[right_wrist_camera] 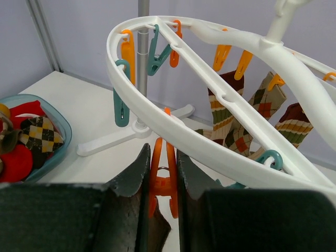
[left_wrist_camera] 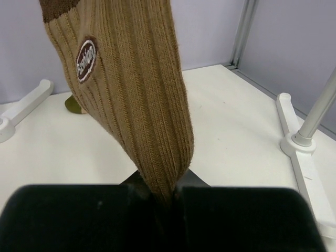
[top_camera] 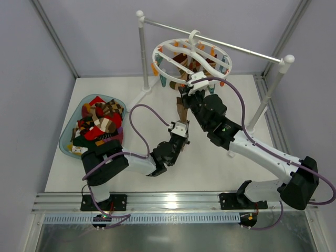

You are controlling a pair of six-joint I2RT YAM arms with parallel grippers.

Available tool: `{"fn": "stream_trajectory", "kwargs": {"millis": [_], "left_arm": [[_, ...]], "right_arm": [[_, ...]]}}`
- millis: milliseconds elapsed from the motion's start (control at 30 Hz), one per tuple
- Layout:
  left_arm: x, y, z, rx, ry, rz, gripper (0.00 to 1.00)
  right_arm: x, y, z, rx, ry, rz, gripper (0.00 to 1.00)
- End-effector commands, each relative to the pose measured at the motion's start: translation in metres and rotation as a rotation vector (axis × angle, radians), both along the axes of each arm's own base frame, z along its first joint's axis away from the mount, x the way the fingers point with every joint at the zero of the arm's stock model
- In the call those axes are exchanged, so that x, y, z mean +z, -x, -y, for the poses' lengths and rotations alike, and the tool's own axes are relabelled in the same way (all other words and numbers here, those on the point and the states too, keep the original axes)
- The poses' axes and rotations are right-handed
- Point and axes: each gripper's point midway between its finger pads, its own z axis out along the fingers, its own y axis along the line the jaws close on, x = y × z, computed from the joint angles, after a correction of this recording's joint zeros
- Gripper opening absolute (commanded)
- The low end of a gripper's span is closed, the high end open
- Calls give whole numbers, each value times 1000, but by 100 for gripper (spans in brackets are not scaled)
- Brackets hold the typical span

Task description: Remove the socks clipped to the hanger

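Observation:
The white ring hanger (top_camera: 191, 56) hangs from the rail, with several checked socks (top_camera: 184, 65) clipped under it. They also show in the right wrist view (right_wrist_camera: 236, 126). My right gripper (right_wrist_camera: 161, 155) is shut on an orange clip (right_wrist_camera: 163, 184) under the hanger's rim (right_wrist_camera: 173, 128), and its fingers press both sides of the clip. A dark corner of sock (right_wrist_camera: 155, 231) shows at the clip's lower end. My left gripper (left_wrist_camera: 168, 197) is shut on the lower end of a tan ribbed sock (left_wrist_camera: 131, 89), which hangs from above. From the top, the left gripper (top_camera: 180, 126) sits below the right gripper (top_camera: 184, 94).
A teal basket (top_camera: 65, 142) at the left holds a pile of red, tan and checked socks (top_camera: 100, 123). The white rail stand has posts at the back left (top_camera: 140, 31) and right (top_camera: 278, 73), and feet on the table (left_wrist_camera: 302, 152). Empty teal and orange clips (right_wrist_camera: 122, 89) hang on the rim.

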Motion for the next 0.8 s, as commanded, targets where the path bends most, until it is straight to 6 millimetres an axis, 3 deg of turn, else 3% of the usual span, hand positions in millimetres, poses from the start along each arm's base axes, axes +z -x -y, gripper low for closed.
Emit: {"fn": "stream_trajectory", "kwargs": {"millis": [0, 200, 300, 500, 533, 567, 600, 700, 767], "left_arm": [[55, -3, -13, 69, 227, 95, 0], [53, -9, -29, 155, 204, 85, 0], [45, -23, -58, 244, 223, 55, 0], [40, -43, -120, 288, 328, 27, 0], [42, -44, -126, 287, 318, 20, 0], [41, -46, -129, 274, 305, 11, 0], [41, -54, -137, 280, 324, -7, 0], [34, -67, -144, 247, 297, -93, 0], [30, -76, -166, 284, 294, -108, 0]], "right_arm": [[30, 1, 6, -23, -52, 63, 4], [33, 6, 15, -38, -73, 79, 4], [33, 8, 21, -55, -84, 85, 15], [36, 11, 29, -77, -96, 97, 57], [35, 11, 30, -82, -94, 96, 67], [35, 11, 30, -82, -94, 94, 71], [34, 10, 31, -88, -91, 92, 99], [34, 10, 31, -86, -89, 89, 100], [34, 10, 31, -88, -90, 88, 100]]}}
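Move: The left hand already holds the brown sock by its lower end. The blue tub it is bound for lies about 40 cm to its left, 5 cm ahead and 15 cm below; the white stand foot is some 20 cm left, 16 cm ahead and 19 cm down. The right hand still pinches the orange clip between its pads, right at the hand point; one teal clip hangs about 8 cm left and 2 cm ahead, another 10 cm right and 1 cm ahead. Keeping its grip on the brown sock, the left hand draws the sock away from the squeezed orange clip, slowly at first and then quickly, some 16 cm left and 7 cm forward towards the tub, dipping slightly before rising, and turning about 20 degrees counter-clockwise. The right hand eases about 2 cm right and 1 cm up, then opens wide and lets the clip go. ##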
